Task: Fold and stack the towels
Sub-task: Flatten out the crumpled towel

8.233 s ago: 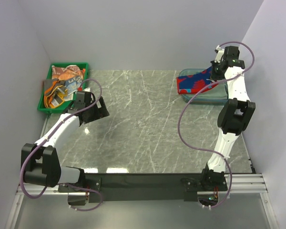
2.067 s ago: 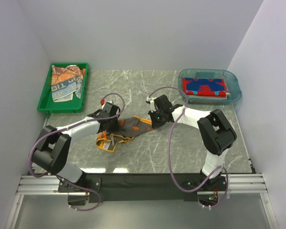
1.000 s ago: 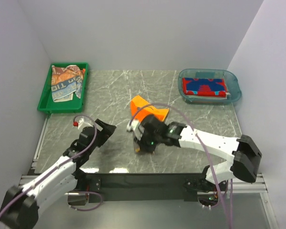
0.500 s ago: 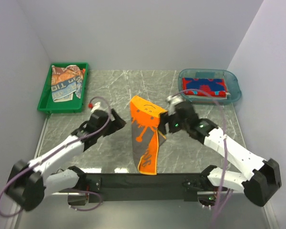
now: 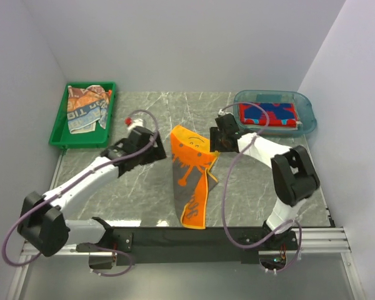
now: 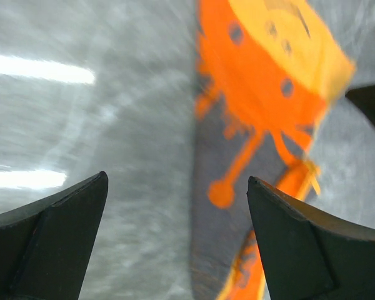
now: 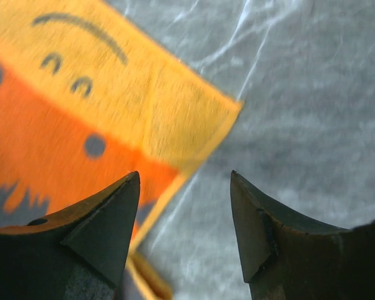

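An orange-grey cartoon-face towel (image 5: 189,175) lies flat on the marble table, long and narrow, running from the middle to the front edge. My left gripper (image 5: 156,151) hovers just left of its far end, open, with the table and the towel's grey part (image 6: 225,237) below the jaws. My right gripper (image 5: 214,145) is at the towel's far right corner (image 7: 194,106), open and holding nothing. A red towel with blue lettering (image 5: 269,114) lies folded in the clear blue tub (image 5: 306,109). More towels (image 5: 84,107) lie crumpled in the green tray (image 5: 57,134).
The green tray stands at the far left corner and the blue tub at the far right corner. Purple cables loop from both arms over the table. Walls close in on the left, back and right.
The right gripper has come down to the orange towel's far right corner and is closing on it. The towel now lies spread out lengthwise. The left gripper has come in towards its far left side.
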`<action>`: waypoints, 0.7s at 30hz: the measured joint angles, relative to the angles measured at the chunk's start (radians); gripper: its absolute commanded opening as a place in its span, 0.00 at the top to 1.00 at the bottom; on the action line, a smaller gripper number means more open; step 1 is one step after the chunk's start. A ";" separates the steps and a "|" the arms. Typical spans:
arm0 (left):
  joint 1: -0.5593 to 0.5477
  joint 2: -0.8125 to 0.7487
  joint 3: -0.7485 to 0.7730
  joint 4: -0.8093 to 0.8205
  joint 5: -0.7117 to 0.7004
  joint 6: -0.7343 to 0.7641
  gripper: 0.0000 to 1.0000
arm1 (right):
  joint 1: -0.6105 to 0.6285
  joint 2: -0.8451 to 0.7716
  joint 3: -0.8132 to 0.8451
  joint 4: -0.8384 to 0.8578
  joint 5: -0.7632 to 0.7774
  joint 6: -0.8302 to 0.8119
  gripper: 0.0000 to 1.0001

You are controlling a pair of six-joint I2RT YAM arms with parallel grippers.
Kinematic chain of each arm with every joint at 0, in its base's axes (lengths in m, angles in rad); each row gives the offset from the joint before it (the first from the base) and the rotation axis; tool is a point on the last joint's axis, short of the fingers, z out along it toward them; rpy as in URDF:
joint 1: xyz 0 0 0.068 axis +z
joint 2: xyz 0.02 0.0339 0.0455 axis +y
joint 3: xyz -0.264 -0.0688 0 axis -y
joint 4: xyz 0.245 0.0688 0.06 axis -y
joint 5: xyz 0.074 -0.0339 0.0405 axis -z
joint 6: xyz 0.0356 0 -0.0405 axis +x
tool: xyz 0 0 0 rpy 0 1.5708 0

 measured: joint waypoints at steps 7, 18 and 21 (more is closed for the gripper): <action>0.254 -0.183 0.020 -0.082 -0.030 0.119 0.01 | 0.000 0.161 0.130 -0.005 0.071 0.026 0.40; 0.354 -0.294 -0.079 -0.069 -0.031 0.198 0.01 | 0.000 0.246 0.155 -0.012 0.114 0.064 0.90; 0.392 -0.299 -0.080 -0.064 -0.018 0.209 0.00 | 0.000 0.246 0.154 -0.009 0.115 0.073 0.99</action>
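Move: The towel's far right corner lies about 4 cm ahead of my right hand and 5 cm below it. Its far left corner is some 13 cm ahead and 18 cm to the left, and the blue bin sits roughly 20 cm ahead and 25 cm to the right. From my left hand, the far right corner is about 12 cm ahead, 26 cm to the right and 12 cm down. I bring my right hand down about 5 cm and forward some 3.5 cm onto the towel's far right corner, then shut its fingers from well open to nearly closed, pinching the yellow cloth just inside the tip. Meanwhile my empty left hand swings about 15 cm left, away from the towel, first rising some 6 cm and then sinking a little, fingers still wide open. ##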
